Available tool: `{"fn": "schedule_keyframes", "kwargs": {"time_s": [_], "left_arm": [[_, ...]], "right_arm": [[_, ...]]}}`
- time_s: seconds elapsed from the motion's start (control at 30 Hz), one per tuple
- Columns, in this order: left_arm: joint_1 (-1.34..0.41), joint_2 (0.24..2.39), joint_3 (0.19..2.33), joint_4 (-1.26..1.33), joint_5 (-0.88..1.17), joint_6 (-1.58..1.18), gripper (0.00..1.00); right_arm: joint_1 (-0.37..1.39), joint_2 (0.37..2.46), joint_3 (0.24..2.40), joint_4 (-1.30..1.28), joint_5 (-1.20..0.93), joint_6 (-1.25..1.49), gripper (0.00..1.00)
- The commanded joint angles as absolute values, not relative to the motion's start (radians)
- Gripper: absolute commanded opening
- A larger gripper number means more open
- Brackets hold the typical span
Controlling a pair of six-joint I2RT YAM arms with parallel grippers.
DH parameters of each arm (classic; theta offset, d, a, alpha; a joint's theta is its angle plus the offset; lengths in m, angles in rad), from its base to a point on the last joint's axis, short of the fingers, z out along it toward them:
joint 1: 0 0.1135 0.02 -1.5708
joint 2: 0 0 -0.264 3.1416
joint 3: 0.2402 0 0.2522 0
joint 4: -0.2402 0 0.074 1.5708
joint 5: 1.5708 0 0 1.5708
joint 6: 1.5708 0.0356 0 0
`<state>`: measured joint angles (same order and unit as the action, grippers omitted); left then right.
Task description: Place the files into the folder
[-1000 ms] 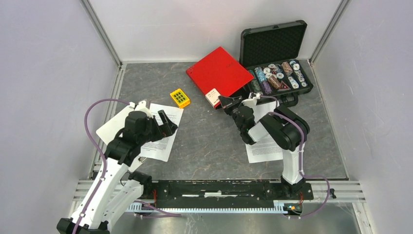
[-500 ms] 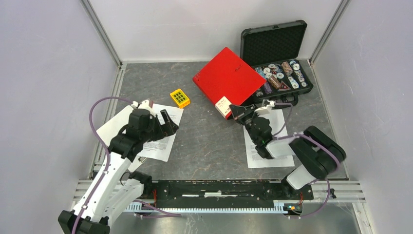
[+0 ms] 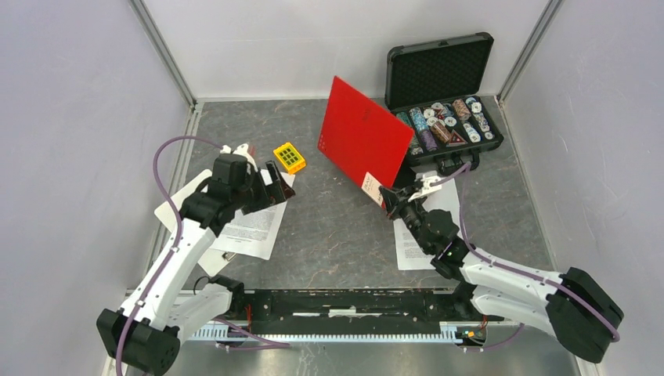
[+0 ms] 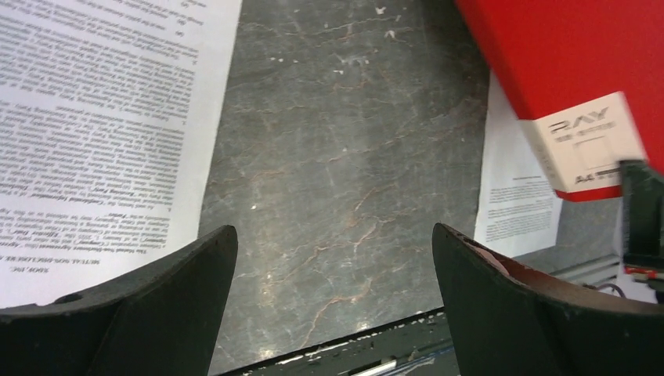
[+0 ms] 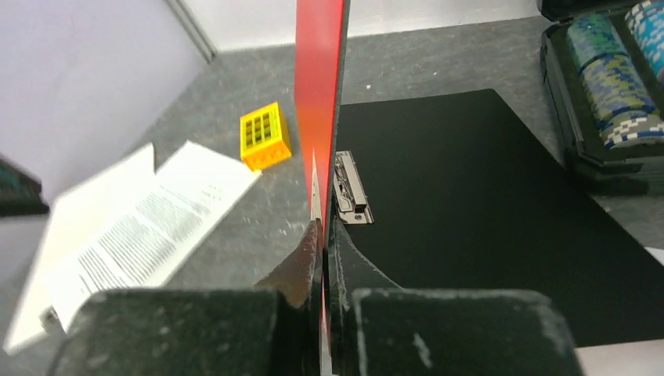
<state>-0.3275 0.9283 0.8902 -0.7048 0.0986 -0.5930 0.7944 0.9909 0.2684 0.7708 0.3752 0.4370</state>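
Note:
The red folder (image 3: 364,145) is partly open, its front cover raised steeply. My right gripper (image 3: 385,196) is shut on that cover's near corner, by the white label (image 4: 587,141). In the right wrist view the cover (image 5: 319,94) stands edge-on between my jaws (image 5: 322,235), with the black inside (image 5: 470,211) and metal clip (image 5: 351,188) lying flat to the right. One printed file (image 3: 252,227) lies at the left under my left arm, another (image 3: 419,247) at the right under my right arm. My left gripper (image 3: 276,182) hovers open and empty over bare table (image 4: 333,235).
A yellow block (image 3: 289,157) sits left of the folder. An open black case of poker chips (image 3: 448,117) stands at the back right, close behind the folder. A white clipboard (image 3: 180,205) lies under the left sheet. Walls close in on three sides.
My right gripper has lifted the red cover from nearly flat to steeply raised, while the right arm swung low to the right. My left gripper moved slightly toward the back right, still open.

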Motion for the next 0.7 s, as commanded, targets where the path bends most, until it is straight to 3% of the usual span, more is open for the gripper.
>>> {"fn": "schedule_keyframes", "kwargs": {"time_s": [0.0, 0.2, 0.33, 0.67], "left_arm": [[-0.327, 0.965, 0.966, -0.674, 0.22, -0.619, 1.0], [-0.325, 0.954, 1.024, -0.641, 0.201, -0.648, 1.0], [-0.318, 0.947, 1.078, -0.683, 0.154, -0.653, 1.0], [-0.307, 0.898, 1.032, -0.782, 0.147, -0.672, 1.0]], "right_arm": [[0.883, 0.923, 0.277, 0.59, 0.418, 0.11, 0.0], [1.097, 0.929, 0.307, 0.421, 0.565, -0.043, 0.0], [1.283, 1.026, 0.379, 0.304, 0.781, -0.102, 0.0], [1.555, 1.203, 0.466, 0.224, 1.0, -0.022, 0.0]]}}
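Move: The right hand already pinches the near edge of the folder's raised red cover; the folder's black base lies centred about 26 cm ahead, neither left nor right, some 17 cm below. Also on the table, the yellow block is about 27 cm ahead and 28 cm left, and the loose right paper roughly 6 cm ahead and 15 cm right. From the left hand, the folder base is about 26 cm ahead and 25 cm right. Still pinching the cover, the right hand draws back 12 cm, down and left, rolling leftward; the left rises 6 cm. ##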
